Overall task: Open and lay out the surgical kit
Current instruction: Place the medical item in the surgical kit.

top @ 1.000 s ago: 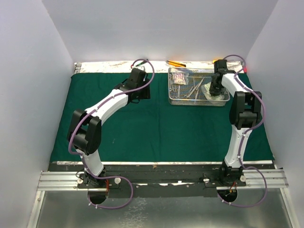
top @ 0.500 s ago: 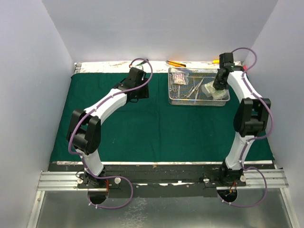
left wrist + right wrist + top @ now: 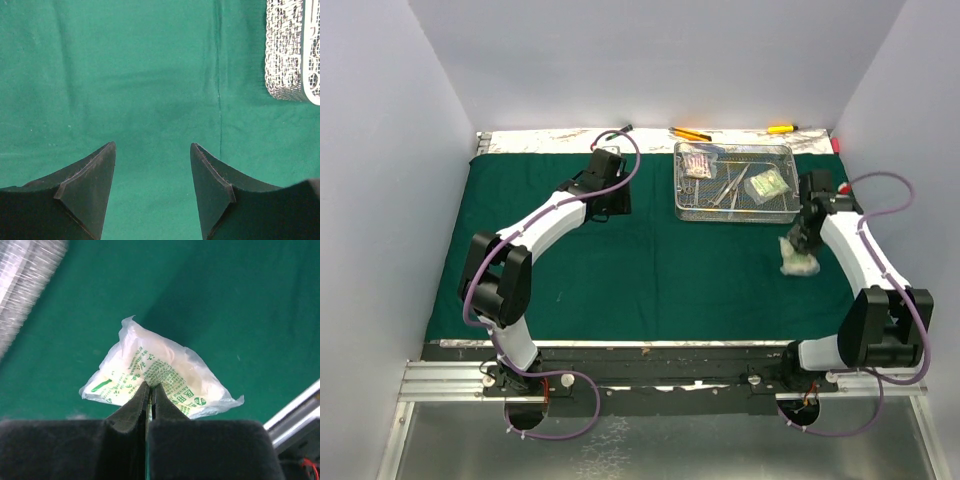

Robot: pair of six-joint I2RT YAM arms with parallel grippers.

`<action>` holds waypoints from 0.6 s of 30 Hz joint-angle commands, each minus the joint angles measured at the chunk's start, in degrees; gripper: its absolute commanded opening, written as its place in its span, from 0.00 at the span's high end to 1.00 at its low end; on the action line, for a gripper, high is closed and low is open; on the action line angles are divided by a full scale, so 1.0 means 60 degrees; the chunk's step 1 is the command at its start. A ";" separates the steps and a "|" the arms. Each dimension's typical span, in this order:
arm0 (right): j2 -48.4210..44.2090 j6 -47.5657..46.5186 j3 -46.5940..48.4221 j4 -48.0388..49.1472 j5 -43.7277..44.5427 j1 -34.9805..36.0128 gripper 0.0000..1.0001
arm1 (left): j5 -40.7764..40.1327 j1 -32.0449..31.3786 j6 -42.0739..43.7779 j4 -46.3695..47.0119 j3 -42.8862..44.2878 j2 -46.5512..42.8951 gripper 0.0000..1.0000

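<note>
The dark green cloth [image 3: 650,260] lies spread flat over the table. The silver wire-mesh tray [image 3: 692,210] stands on it at the back right, holding steel clamps and tweezers [image 3: 728,188], a pinkish packet [image 3: 696,164] and a green-printed packet [image 3: 770,183]. My right gripper [image 3: 151,386] is shut on the edge of a clear packet [image 3: 165,371] with green print, hanging above the cloth in front of the tray's right end [image 3: 798,257]. My left gripper [image 3: 152,147] is open over bare cloth, left of the tray [image 3: 287,50].
An orange-handled tool [image 3: 690,133] and a yellow-handled one [image 3: 782,128] lie on the silver strip behind the cloth. White walls close in the left, back and right. A metal rail [image 3: 295,415] runs near the cloth's front edge.
My right gripper closed on the packet in the tray, lifted it out and carried it forward and right over the cloth. The left arm barely moved.
</note>
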 commanded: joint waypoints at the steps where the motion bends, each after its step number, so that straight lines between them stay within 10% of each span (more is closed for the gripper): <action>1: -0.0751 0.1210 -0.1765 0.0080 0.0023 -0.0014 0.99 | 0.0172 0.0033 0.0090 -0.0119 -0.0290 -0.0428 0.37; 9: -0.0622 0.0876 -0.3179 0.1525 -0.0344 -0.0014 0.98 | 0.0142 0.0047 0.0149 -0.0116 -0.0364 -0.0448 0.37; 14: -0.0345 0.0795 -0.2745 0.1180 -0.0297 -0.0014 0.56 | 0.0157 0.0062 0.0135 -0.0124 -0.0258 -0.0368 0.37; 18: -0.0559 0.0598 -0.1609 0.0598 -0.0065 -0.0014 0.44 | 0.0151 0.0075 0.0139 -0.0135 -0.0174 -0.0322 0.37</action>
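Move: The right hand holds the medical item; the bare patch of green cloth it is taken to lies about 8 cm back, 1 cm to the left and 9 cm below. The wire basket's middle is some 21 cm ahead, 14 cm to the left and 7 cm lower, with the other packet in it about 20 cm ahead, 7 cm left and 8 cm down. From the left hand the patch is roughly 46 cm to the right, 19 cm back and 9 cm below. Lowering the already pinched medical item about 8 cm while drawing it back some 7 cm, away from the basket, the right hand brings it down to the open cloth with the wrist tilting slightly. Slowing there, the fingers spread to about half open and let go of the packet, while the hand eases a little forward and starts to lift. ##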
